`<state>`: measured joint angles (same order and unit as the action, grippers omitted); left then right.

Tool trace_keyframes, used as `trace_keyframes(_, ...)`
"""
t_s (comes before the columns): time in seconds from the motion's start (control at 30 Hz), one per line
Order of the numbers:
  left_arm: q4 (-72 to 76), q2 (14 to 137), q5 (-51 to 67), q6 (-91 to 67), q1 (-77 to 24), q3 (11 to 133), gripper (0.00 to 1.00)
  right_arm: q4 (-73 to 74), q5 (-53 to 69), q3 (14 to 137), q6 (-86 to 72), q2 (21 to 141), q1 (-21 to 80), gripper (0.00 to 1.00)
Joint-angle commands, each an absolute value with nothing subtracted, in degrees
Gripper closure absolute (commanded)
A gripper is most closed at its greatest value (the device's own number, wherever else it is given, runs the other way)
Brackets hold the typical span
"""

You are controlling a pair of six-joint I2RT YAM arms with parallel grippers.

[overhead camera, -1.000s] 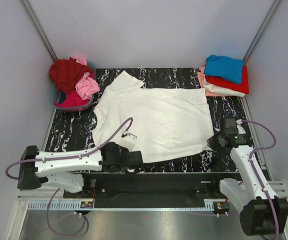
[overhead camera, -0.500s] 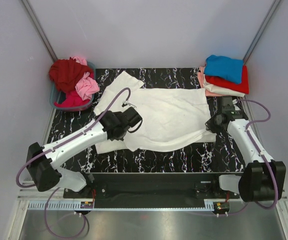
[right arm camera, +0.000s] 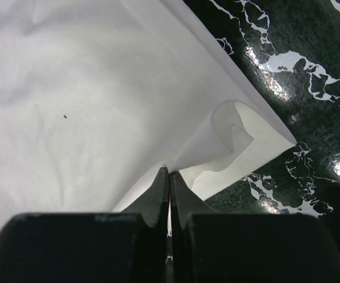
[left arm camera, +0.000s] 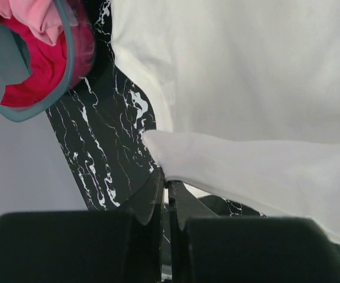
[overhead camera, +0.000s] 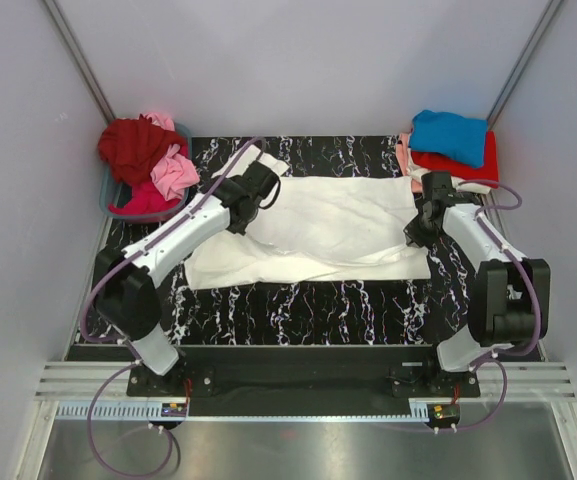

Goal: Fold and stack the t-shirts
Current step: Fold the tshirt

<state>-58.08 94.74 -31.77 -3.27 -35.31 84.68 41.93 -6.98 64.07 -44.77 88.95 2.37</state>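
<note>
A white t-shirt (overhead camera: 318,235) lies on the black marbled table (overhead camera: 298,305), its near half lifted and carried toward the back. My left gripper (overhead camera: 265,178) is shut on the shirt's left edge near the far left sleeve; the left wrist view shows the pinched fold (left arm camera: 228,168) above the flat shirt. My right gripper (overhead camera: 415,230) is shut on the shirt's right edge; the right wrist view shows the curled corner (right arm camera: 240,138) at the closed jaws. A stack of folded shirts (overhead camera: 450,150), blue on red on pale ones, sits at the back right.
A teal basket (overhead camera: 118,205) with red and pink crumpled shirts (overhead camera: 148,160) stands at the back left, close to my left gripper; it also shows in the left wrist view (left arm camera: 34,59). Grey walls enclose the table on three sides.
Both grippers have carried the shirt's near edge from the table front toward the back, folding the shirt over itself. The arms are now stretched far out.
</note>
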Motion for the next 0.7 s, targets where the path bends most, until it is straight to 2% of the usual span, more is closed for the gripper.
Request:
trace_keyframes(0.0,-54.93,99.38,-34.09,2.19,-33.84,88.94,1.00,40.17,-8.09,67.93,-43.86,92.44,1.41,1.00)
trace_keyframes(0.27,-54.76,107.49,-33.84,3.08,-28.92,95.27,1.00,39.46,-7.74,71.80,-43.42,98.96,0.35,1.00)
trace_keyframes(0.67,-54.58,114.17,-39.81,4.92,-27.16,101.60,1.00,39.64,-4.93,76.99,-40.52,105.55,-2.11,1.00)
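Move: The tshirt's near edge is already pinched in both hands and raised over the rest. Its far sleeve lies roughly 25 cm ahead of the left hand, 5 cm right and 13 cm below; the basket is some 24 cm to that hand's left and 18 cm ahead, its middle about 8 cm lower. From the right hand, the tshirt's far right corner is about 18 cm straight ahead and 6 cm down, with the folded stack some 22 cm ahead, 12 cm right and about 3 cm lower. The tshirt's raised near edge is carried on over its far half, both nearly shut grippers keeping their pinch. The left hand goes about 8 cm forward towards the far sleeve, sinking some 3 cm overall and drifting slightly left; the right goes roughly 5 cm forward towards the far right corner, sinking almost as much and easing about 2 cm right. ##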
